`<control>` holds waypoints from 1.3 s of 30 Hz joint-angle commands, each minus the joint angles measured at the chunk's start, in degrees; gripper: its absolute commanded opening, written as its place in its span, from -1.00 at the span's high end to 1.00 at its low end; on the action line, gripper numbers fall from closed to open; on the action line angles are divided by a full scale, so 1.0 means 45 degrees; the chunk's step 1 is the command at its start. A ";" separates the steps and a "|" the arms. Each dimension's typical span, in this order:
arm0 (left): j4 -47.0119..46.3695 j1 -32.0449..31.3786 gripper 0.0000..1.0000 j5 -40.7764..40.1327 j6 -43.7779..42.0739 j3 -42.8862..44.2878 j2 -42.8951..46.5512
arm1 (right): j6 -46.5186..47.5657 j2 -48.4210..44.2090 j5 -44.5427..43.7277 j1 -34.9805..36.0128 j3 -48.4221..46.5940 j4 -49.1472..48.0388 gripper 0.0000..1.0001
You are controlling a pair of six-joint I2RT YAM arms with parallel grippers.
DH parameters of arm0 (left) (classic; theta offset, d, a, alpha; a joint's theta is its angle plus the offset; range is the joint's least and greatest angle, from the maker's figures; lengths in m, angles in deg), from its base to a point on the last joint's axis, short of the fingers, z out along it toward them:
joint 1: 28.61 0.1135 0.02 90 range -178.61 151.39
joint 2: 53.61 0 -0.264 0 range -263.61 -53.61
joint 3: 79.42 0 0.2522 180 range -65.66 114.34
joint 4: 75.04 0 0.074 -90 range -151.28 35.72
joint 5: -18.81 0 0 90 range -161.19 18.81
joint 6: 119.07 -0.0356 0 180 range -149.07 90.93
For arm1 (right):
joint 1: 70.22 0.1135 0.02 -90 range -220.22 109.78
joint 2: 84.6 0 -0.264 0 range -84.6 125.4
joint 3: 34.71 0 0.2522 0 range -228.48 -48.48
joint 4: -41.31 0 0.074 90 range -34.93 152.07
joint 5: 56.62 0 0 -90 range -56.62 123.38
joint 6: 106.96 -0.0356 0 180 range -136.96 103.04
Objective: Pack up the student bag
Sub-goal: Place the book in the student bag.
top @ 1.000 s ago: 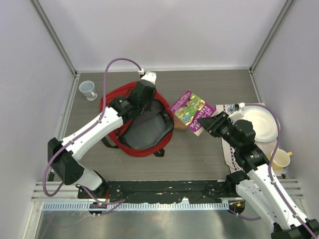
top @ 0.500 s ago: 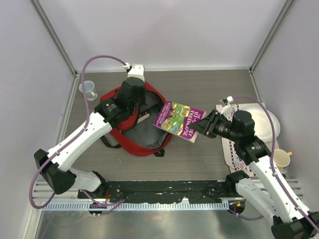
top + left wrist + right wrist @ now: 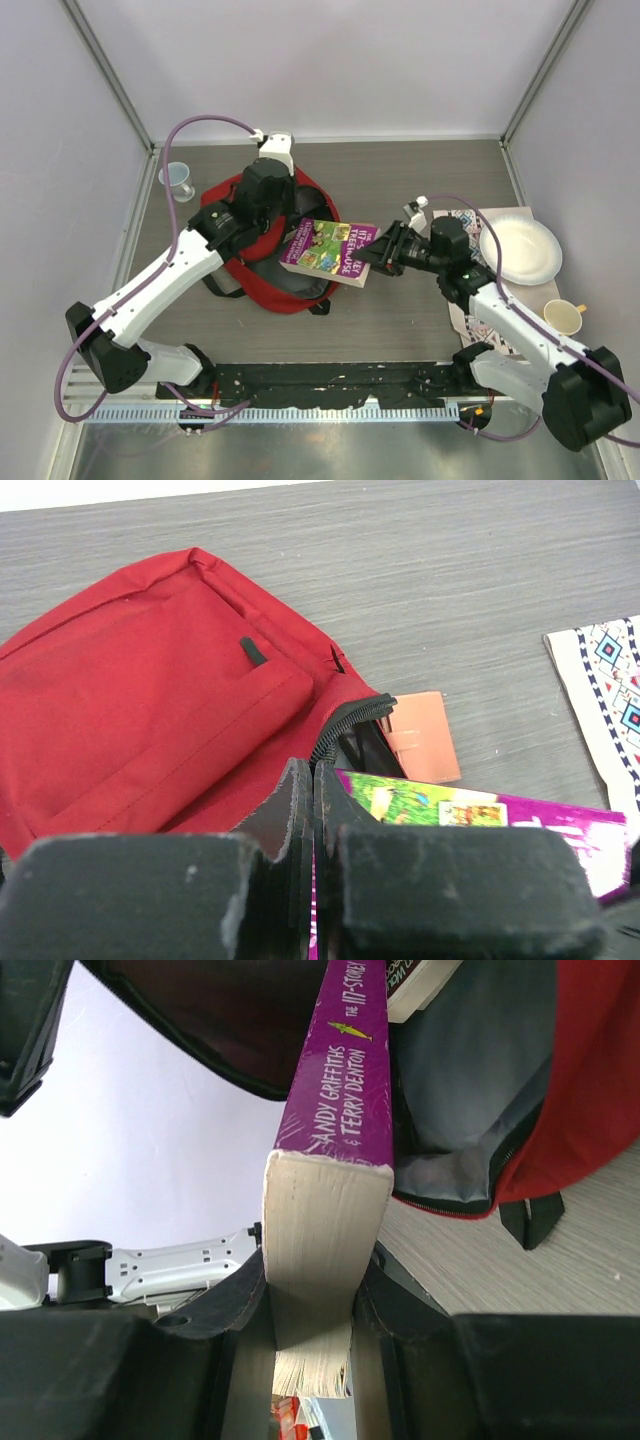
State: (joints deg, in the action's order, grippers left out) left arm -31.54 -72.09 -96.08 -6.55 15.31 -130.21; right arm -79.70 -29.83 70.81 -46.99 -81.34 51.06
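The student bag (image 3: 232, 212) is a red backpack lying left of centre, its dark opening facing right. My left gripper (image 3: 277, 212) is at the bag's upper rim; in the left wrist view its jaws (image 3: 313, 776) are pressed together on the black zipper edge (image 3: 345, 718) of the bag (image 3: 150, 690). My right gripper (image 3: 384, 251) is shut on the page end of a purple book (image 3: 328, 250) and holds it level over the bag's opening. In the right wrist view the book (image 3: 340, 1110) points spine-up into the grey lining (image 3: 460, 1090).
A clear cup (image 3: 179, 181) stands at the far left. A paper plate (image 3: 519, 250), a yellow cup (image 3: 562, 317) and a patterned cloth (image 3: 468, 305) are on the right. A brown wallet (image 3: 425, 736) lies beside the bag's mouth.
My right gripper has carried the book leftward, from beside the bag to over its opening. My left gripper lifted the bag's rim a second ago and has since held about still.
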 commanded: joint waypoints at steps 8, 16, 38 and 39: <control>-0.1159 -0.0122 1.00 0.0354 0.0092 0.0073 0.0635 | -0.1604 0.3863 -0.1364 0.1421 -0.1310 -0.6724 0.98; -0.1159 -0.0122 1.00 0.0608 0.0151 -0.0278 0.0791 | -0.3125 0.5798 -0.2691 0.1695 -0.1116 -0.9945 0.99; -0.1393 -0.0122 1.00 0.1213 0.0580 -0.0649 0.1396 | -0.3616 0.9624 -1.0894 0.5971 -0.3027 -0.9886 0.98; -0.1393 -0.0141 1.00 0.1233 0.0581 -0.0649 0.1513 | -0.3616 0.9917 -1.1051 0.6049 -0.3513 -0.9987 0.98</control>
State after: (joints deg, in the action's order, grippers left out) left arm -32.37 -72.42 -92.23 -5.24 12.08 -126.93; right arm -95.13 11.15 30.70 -21.46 -91.20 15.85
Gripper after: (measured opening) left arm 0.009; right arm 0.341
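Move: The right hand holds the purple book by its right end. The bag's open mouth lies about 15 cm to its left, 8 cm ahead and 11 cm below; the lifted flap some 17 cm left, 12 cm ahead and 7 cm above; the tan wallet straight ahead about 14 cm, 16 cm below; the black strap 10 cm left, 6 cm back, 15 cm below. From the left hand, pinching the flap, the mouth lies 4 cm back, 2 cm right and 18 cm below. Still pinching the purple book, the right hand feeds it leading end first under the lifted flap into the bag's mouth: forward and left together while sinking, then almost straight left, about 14 cm left, 8 forward and 7 down in all, the wrist turning some 15 degrees clockwise. The left fingers keep the flap pinched and up, easing back only about 1.5 cm. ##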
